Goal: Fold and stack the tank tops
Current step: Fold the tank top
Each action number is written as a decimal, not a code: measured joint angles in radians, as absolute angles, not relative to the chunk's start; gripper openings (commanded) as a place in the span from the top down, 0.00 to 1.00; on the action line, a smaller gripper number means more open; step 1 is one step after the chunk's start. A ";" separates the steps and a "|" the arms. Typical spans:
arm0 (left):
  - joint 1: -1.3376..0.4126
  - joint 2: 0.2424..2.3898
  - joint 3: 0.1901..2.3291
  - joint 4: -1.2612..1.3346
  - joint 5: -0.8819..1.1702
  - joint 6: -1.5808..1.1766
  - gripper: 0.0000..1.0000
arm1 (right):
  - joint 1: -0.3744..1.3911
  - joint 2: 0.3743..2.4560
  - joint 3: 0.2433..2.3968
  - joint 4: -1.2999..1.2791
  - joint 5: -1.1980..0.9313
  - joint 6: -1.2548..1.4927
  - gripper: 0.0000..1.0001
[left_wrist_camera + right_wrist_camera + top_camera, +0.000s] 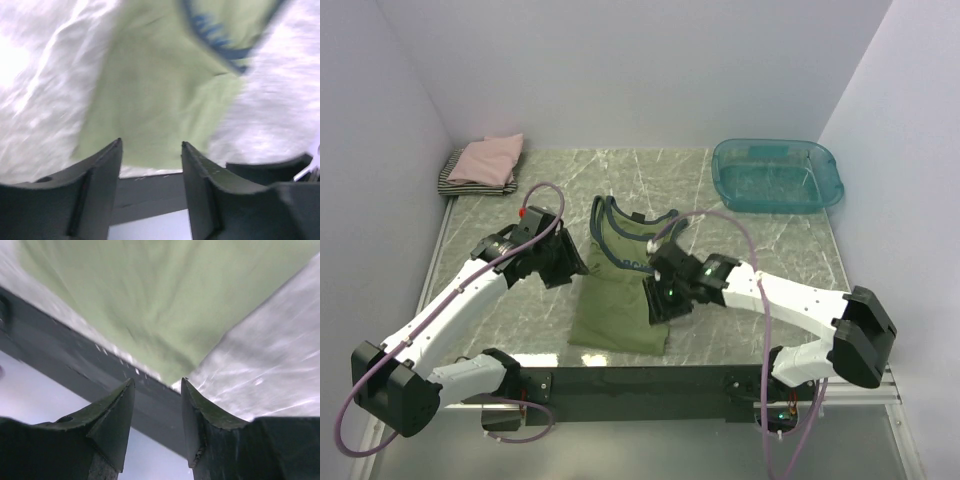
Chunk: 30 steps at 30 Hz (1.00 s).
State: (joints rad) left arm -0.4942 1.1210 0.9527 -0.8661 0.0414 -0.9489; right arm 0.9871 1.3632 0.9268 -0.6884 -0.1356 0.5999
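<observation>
An olive-green tank top (616, 305) lies on the marble table, folded lengthwise, with its navy-trimmed straps (620, 225) towards the back. My left gripper (572, 268) hovers at its left edge and is open, with nothing between the fingers. My right gripper (660, 308) hangs over its right side, also open and empty. In the left wrist view the green cloth (155, 95) lies beyond the left gripper (151, 145). The right wrist view shows the cloth's near corner (165, 305) just past the right gripper (157, 382). Two folded tank tops, pink (488, 158) on striped (455, 180), sit at the back left.
A see-through teal plastic tub (777, 176) stands at the back right. A dark rail (640, 380) runs along the table's near edge, close to the green top's hem. White walls close in the table on the left, back and right.
</observation>
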 measured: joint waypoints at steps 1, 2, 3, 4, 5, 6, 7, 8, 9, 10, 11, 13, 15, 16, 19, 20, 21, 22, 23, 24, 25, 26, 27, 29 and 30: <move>-0.494 1.118 0.975 -0.846 0.049 -0.936 0.46 | 0.966 1.353 0.955 -0.695 -0.128 0.588 0.50; -0.493 1.114 0.982 -0.824 0.059 -0.928 0.47 | 0.940 1.347 0.983 -0.700 -0.120 0.572 0.51; -0.493 1.110 0.979 -0.804 0.073 -0.924 0.47 | 0.908 1.346 1.009 -0.697 -0.113 0.554 0.52; -0.493 1.108 0.972 -0.788 0.088 -0.921 0.47 | 0.876 1.350 1.032 -0.691 -0.109 0.536 0.52; -0.493 1.108 0.960 -0.773 0.102 -0.918 0.48 | 0.854 1.364 1.061 -0.683 -0.102 0.514 0.52; -0.493 1.109 0.946 -0.760 0.114 -0.918 0.48 | 0.824 1.379 1.083 -0.676 -0.094 0.500 0.53; -0.493 1.110 0.937 -0.755 0.120 -0.918 0.48 | 0.805 1.409 1.117 -0.672 -0.091 0.482 0.53; -0.493 1.114 0.931 -0.751 0.126 -0.917 0.47 | 0.796 1.441 1.146 -0.664 -0.090 0.467 0.53; -0.493 1.118 0.930 -0.748 0.128 -0.916 0.47 | 0.791 1.484 1.185 -0.651 -0.091 0.447 0.53; -0.493 1.120 0.930 -0.741 0.128 -0.913 0.47 | 0.791 1.529 1.220 -0.632 -0.095 0.431 0.53; -0.493 1.120 0.930 -0.734 0.127 -0.910 0.47 | 0.792 1.575 1.250 -0.614 -0.098 0.415 0.53; -0.492 1.120 0.930 -0.721 0.126 -0.905 0.47 | 0.793 1.652 1.296 -0.591 -0.102 0.386 0.53; -0.491 1.120 0.930 -0.712 0.126 -0.902 0.47 | 0.793 1.713 1.319 -0.579 -0.101 0.363 0.53; -0.490 1.120 0.930 -0.709 0.127 -0.902 0.47 | 0.793 1.739 1.324 -0.577 -0.100 0.353 0.53; -0.488 1.120 0.929 -0.696 0.129 -0.902 0.47 | 0.794 1.795 1.324 -0.579 -0.094 0.334 0.53; -0.487 1.120 0.928 -0.690 0.133 -0.902 0.47 | 0.794 1.810 1.324 -0.579 -0.093 0.330 0.55; -0.486 1.120 0.925 -0.682 0.136 -0.902 0.47 | 0.794 1.820 1.324 -0.578 -0.093 0.325 0.56; -0.486 1.119 0.919 -0.673 0.140 -0.902 0.47 | 0.794 1.832 1.324 -0.577 -0.094 0.322 0.57; -0.486 1.119 0.912 -0.667 0.146 -0.902 0.47 | 0.794 1.840 1.324 -0.575 -0.093 0.319 0.63; -0.486 1.119 0.906 -0.661 0.152 -0.901 0.47 | 0.794 1.850 1.324 -0.575 -0.093 0.317 0.68; -0.486 1.119 0.900 -0.655 0.159 -0.900 0.47 | 0.794 1.857 1.324 -0.575 -0.089 0.315 0.73; -0.486 1.119 0.892 -0.648 0.166 -0.899 0.47 | 0.794 1.864 1.325 -0.575 -0.086 0.314 0.83; -0.486 1.119 0.885 -0.640 0.174 -0.898 0.47 | 0.794 1.871 1.329 -0.576 -0.079 0.311 0.88; -0.486 1.121 0.867 -0.620 0.194 -0.894 0.47 | 0.794 1.890 1.346 -0.576 -0.063 0.315 1.00; -0.486 1.123 0.855 -0.608 0.207 -0.891 0.48 | 0.794 1.900 1.355 -0.575 -0.056 0.315 1.00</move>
State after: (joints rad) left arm -0.4858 1.1233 0.8547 -0.6083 0.2073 -0.8913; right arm 0.7937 1.8999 1.3548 -0.5751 -0.0555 0.3153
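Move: The fold edge lying across the tank top, just below the lettering, is the right hand's target: the spot it goes for is about 16 cm ahead, 5 cm left and 6 cm below. The lettering lies some 2 cm beyond that spot; the shirt's near edge is roughly 3 cm back and 10 cm left of the right hand. From the left hand, the same spot is about 6 cm ahead, 15 cm right and 11 cm down. The right fingers close from half open and pinch the tank top's crosswise fold edge beside the navy trim, after the hand swings about 15 cm forward and 5 cm left in a low arc, rising some 5 cm and then sinking about 9 cm onto the cloth. The left hand hovers open above the shirt's left side, drifting about 3 cm to the right. ##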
